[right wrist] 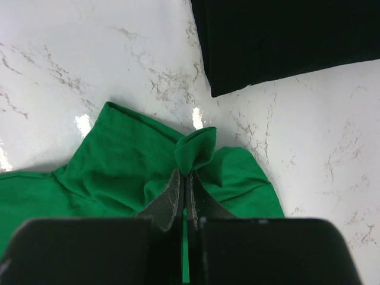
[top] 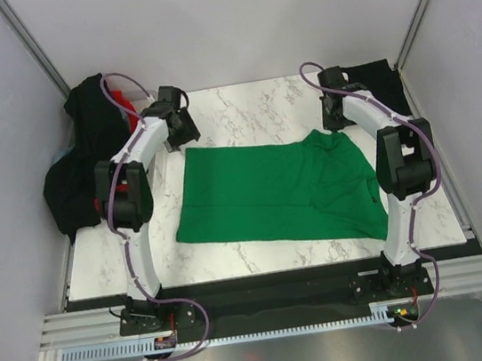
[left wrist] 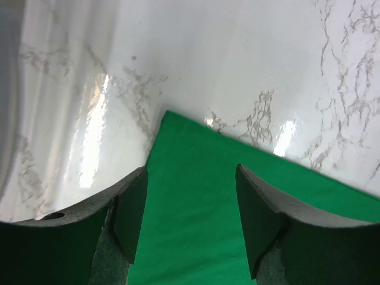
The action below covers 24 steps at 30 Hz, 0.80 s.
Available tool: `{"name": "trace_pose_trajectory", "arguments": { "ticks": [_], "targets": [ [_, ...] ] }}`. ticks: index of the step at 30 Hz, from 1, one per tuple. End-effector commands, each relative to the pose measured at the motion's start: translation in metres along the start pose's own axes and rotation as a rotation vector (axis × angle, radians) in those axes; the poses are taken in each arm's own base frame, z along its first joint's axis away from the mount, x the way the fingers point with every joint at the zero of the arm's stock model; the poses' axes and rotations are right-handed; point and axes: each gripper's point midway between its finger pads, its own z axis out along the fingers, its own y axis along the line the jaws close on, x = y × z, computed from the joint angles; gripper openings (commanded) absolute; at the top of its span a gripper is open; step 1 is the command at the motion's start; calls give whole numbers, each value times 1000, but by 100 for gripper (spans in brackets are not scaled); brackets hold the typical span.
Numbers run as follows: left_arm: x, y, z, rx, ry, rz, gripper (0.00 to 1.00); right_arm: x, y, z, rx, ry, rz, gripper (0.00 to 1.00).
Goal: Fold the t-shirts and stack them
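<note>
A bright green t-shirt (top: 270,193) lies spread across the middle of the marble table (top: 240,109). My left gripper (top: 182,128) hovers at its far left corner (left wrist: 169,119), jaws open, the green cloth (left wrist: 190,214) showing between the two fingers. My right gripper (top: 332,123) is shut on a pinched fold of the green shirt (right wrist: 196,148) at its far right edge. A folded black t-shirt (top: 380,80) rests at the far right corner (right wrist: 285,35). More black shirts (top: 78,167) and a red one (top: 122,101) are heaped at the far left.
Grey walls enclose the table on three sides. The heap of shirts hangs over the table's left edge beside my left arm (top: 130,191). Bare marble runs along the far edge and along the near edge in front of the green shirt.
</note>
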Motion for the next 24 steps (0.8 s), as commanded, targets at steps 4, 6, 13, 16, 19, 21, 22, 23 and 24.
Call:
{"name": "trace_pose_trajectory", "arguments": {
  "ticks": [4,6,13,16,19,21,22,23,24],
  "targets": [
    [8,2,38,-147,16,53,68,-21,5,-28,-54,-96,25,0],
    [12,4,49,-157,30,57,69,-22,8,-30,-71,-96,27,0],
    [2,-4,52,-148,6,38,67,-16,8,-29,-75,-86,26,0],
    [-2,-4,43,-152,-12,15,66,-15,9,-30,-81,-86,26,0],
    [-13,-5,36,-151,-44,5,66,-13,11,-28,-88,-83,27,0],
    [-11,-6,42,-148,-31,12,65,-13,12,-29,-95,-83,28,0],
    [-12,-8,43,-143,-33,11,65,-12,13,-29,-98,-80,27,0],
    [-12,-9,45,-143,-31,11,64,-11,13,-28,-99,-79,26,0],
    [-7,-7,52,-152,-19,13,64,-10,14,-29,-102,-77,23,0]
  ]
}}
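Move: The green t-shirt's far-left corner lies about 7 cm below the left hand, roughly 3 cm ahead and 1 cm to its left; the grey bin's middle is some 20 cm to that hand's left and about 2 cm ahead. From the right hand, shut on a gathered bit of the shirt's far edge, that corner is about 40 cm left and level with it. The black folded shirt's middle sits about 12 cm ahead of the right hand and 11 cm to its right, some 6 cm below. Down towards the green t-shirt's far-left corner sinks the left hand, about 6 cm at first, then it lifts a centimetre, eases some 2 cm forward in all and hovers there. Its wrist tilts a little, the fingers stay open, and no touch on the cloth can be made out. The right hand keeps its pinch on the gathered far edge and all but stays in place. ##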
